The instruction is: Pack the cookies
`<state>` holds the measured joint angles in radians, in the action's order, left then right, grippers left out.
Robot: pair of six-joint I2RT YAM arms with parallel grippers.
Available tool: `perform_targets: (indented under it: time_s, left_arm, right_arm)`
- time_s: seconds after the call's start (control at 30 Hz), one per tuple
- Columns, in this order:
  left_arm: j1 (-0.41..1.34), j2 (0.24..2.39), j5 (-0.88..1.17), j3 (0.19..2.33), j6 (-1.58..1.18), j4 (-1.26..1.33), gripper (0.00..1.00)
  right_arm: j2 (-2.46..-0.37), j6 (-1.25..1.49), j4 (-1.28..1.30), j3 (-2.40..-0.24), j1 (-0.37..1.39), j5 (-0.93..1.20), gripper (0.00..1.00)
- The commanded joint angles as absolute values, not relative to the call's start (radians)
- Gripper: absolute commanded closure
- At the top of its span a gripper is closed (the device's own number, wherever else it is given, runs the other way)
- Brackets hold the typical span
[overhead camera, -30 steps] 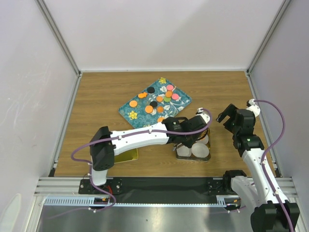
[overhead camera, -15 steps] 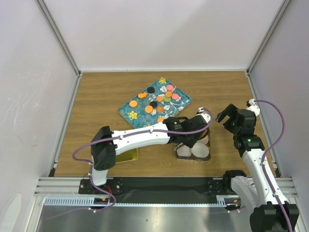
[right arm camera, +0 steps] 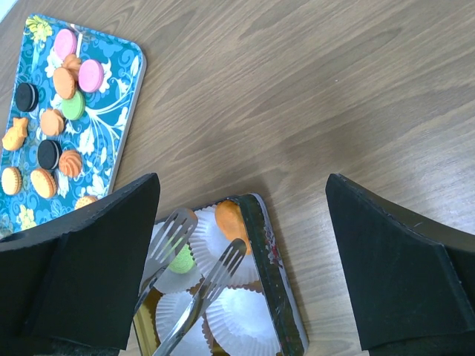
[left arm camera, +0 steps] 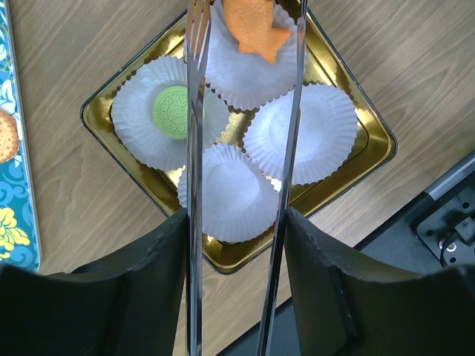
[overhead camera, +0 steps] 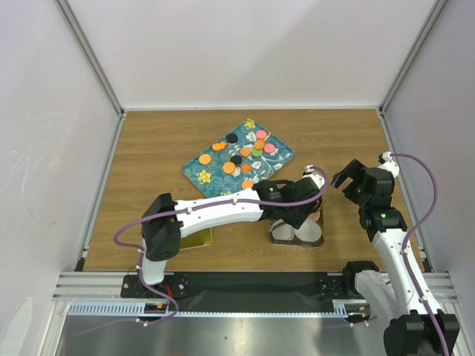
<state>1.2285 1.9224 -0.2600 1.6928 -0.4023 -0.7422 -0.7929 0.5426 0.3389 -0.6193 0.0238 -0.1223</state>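
Several cookies (overhead camera: 245,152) lie on the teal floral tray (overhead camera: 200,167). My left gripper (left arm camera: 236,215) is part open, holding metal tongs (left arm camera: 194,148), whose arms stand apart over the gold tray (left arm camera: 371,141). That tray holds several white paper cups. One cup holds a green cookie (left arm camera: 172,111). An orange fish-shaped cookie (left arm camera: 252,26) lies in the far cup between the tong tips, and neither tip touches it. My right gripper (right arm camera: 245,245) hangs open and empty to the right of the gold tray (right arm camera: 278,282). In its view the tongs (right arm camera: 200,285) are above the cups.
A second gold piece (overhead camera: 194,239) lies under the left arm, near the table's front edge. White walls close in the table on three sides. Bare wood lies behind and to the right of the teal tray (right arm camera: 119,119).
My left gripper has edged a little nearer over the gold tray and now covers more of the paper cups. The right arm has not moved.
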Motion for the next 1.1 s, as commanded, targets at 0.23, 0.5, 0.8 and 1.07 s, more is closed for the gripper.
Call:
perform_targets:
  time_s: [0.23, 0.5, 0.8, 1.07]
  left_arm:
    - [1.229, 1.766, -0.325, 1.660, -0.417, -0.732, 0.45]
    - [1.094, 1.501, -0.357, 1.458, -0.428, -0.742, 0.45]
    - [0.803, 1.419, -0.316, 1.335, -0.357, -0.744, 0.42]
    - [0.677, 1.511, -0.287, 1.331, -0.305, -0.721, 0.38]
  right_arm:
    - [-0.775, 0.537, 0.313, -0.618, 0.020, -0.109, 0.00]
    - [-0.785, 0.534, 0.302, -0.615, 0.021, -0.081, 0.00]
    - [-0.790, 0.529, 0.290, -0.614, 0.021, -0.057, 0.00]
    - [-0.801, 0.526, 0.285, -0.611, 0.023, -0.046, 0.00]
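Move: The tray's middle black cookie, which the left hand's tongs head for, lies roughly 21 cm ahead of that hand, 19 cm to its left and 12 cm below. An orange sandwich cookie sits just nearer and left of it. The orange fish cookie in the tin is about 5 cm ahead of the left hand and 6 cm to its right, with the green cookie some 3 cm ahead and 2 cm left. From the right hand, the black cookie is about 30 cm left, 7 cm ahead. The orange fish cookie, already let go in its liner, is left behind as the left hand lifts the open tongs clear of the tin and swings left, then also forward, to the cookie tray: some 22 cm left and 12 cm forward. It rises about 8 cm on the way, then sinks roughly half of that over the tray, turning some 30 degrees counter-clockwise and keeping its grip on the tongs. ##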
